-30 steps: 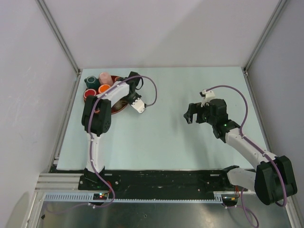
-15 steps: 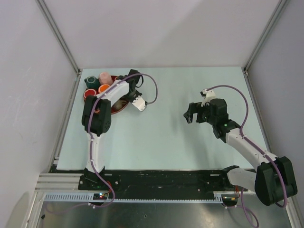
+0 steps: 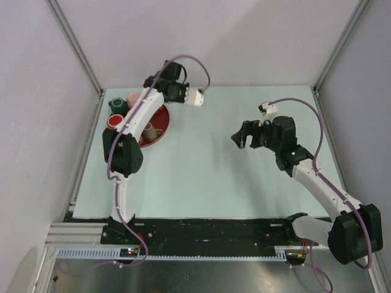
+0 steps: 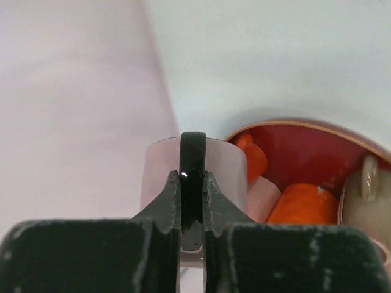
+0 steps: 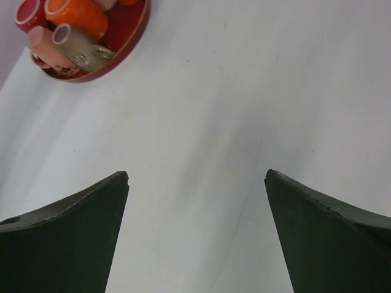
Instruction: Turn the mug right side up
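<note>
A pale pink mug [image 3: 195, 97] with a black handle [image 4: 192, 160] hangs in the air over the far side of the table, right of the red tray [image 3: 162, 122]. My left gripper [image 3: 185, 94] is shut on that handle. In the left wrist view the fingers [image 4: 168, 198] pinch the handle, with the mug's body [image 4: 226, 168] beyond them. Which way the mug's mouth points I cannot tell. My right gripper [image 3: 243, 135] is open over bare table at the right, nothing between its fingers [image 5: 79, 207].
The red tray [image 5: 135, 33] at the far left holds several mugs: green [image 3: 116, 105], pink [image 3: 133, 99], red [image 3: 113, 121], beige [image 3: 149, 130] and orange [image 4: 302, 204]. Walls and metal frame posts close in the table on three sides.
The left arm has lifted the pale pink mug away from the tray's right edge and carried it up toward the far wall. The right gripper shifted slightly left, still open.
</note>
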### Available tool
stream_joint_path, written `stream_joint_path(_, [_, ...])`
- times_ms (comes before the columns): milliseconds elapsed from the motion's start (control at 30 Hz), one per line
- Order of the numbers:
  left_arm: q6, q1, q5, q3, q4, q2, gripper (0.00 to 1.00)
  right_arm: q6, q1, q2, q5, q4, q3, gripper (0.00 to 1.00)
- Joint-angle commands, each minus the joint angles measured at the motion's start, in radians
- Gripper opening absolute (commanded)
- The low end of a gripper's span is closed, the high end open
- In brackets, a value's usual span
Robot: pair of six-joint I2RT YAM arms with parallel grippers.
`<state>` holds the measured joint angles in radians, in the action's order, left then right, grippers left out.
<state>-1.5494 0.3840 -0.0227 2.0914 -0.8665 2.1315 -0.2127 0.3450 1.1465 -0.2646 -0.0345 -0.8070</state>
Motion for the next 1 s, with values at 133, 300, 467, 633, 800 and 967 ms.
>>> stream_joint_path(133, [0.985,0.005,-0.364,0.254,0.076,-0.179,0.0,-0.123,0.005,-0.004,-0.241,0.122,-0.161,1.0])
stream_joint_path(300, [1.362,0.004,-0.684,0.181,0.077,-0.275,0.0,-0.257,0.006,0.05,-0.388,0.284,-0.258,1.0])
stream_joint_path(467, [1.526,0.012,-0.87,0.19,0.077,-0.288,0.0,-0.329,0.013,0.157,-0.503,0.386,-0.359,0.99])
stream_joint_path(633, [1.541,0.015,-0.933,0.201,0.077,-0.296,0.0,-0.394,0.049,0.262,-0.6,0.424,-0.438,0.93])
stream_joint_path(800, [1.542,0.02,-0.991,0.211,0.077,-0.296,0.0,-0.373,0.076,0.298,-0.573,0.397,-0.459,0.93])
stream_joint_path(967, [1.534,0.022,-0.977,0.205,0.077,-0.294,0.0,-0.41,0.084,0.322,-0.625,0.447,-0.465,0.55])
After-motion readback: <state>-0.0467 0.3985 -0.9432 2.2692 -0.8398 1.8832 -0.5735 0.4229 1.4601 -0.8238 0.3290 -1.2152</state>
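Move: The left hand already holds the pink mug by its black handle. The right gripper, where that mug is taken, lies about 20 cm back and 27 cm right of the left hand, at nearly its height. From the open right hand, the mug is about 22 cm ahead, 27 cm left and 4 cm lower. Some 18 cm below the left hand, the red tray's middle is 3 cm back and 16 cm left, with an orange mug 4 cm ahead and 11 cm left. The left hand keeps its grip on the handle and lifts the pink mug about 20 cm while drawing back nearly as far and going right, its wrist turning some 90 degrees until the fingers, first pointing down and forward, point right towards the other gripper. The right hand rises and goes left to meet the mug, sinking a little at the end, swings its fingers round to point left, and begins to close them astride the mug's wall at the rim, one finger inside the mouth. ##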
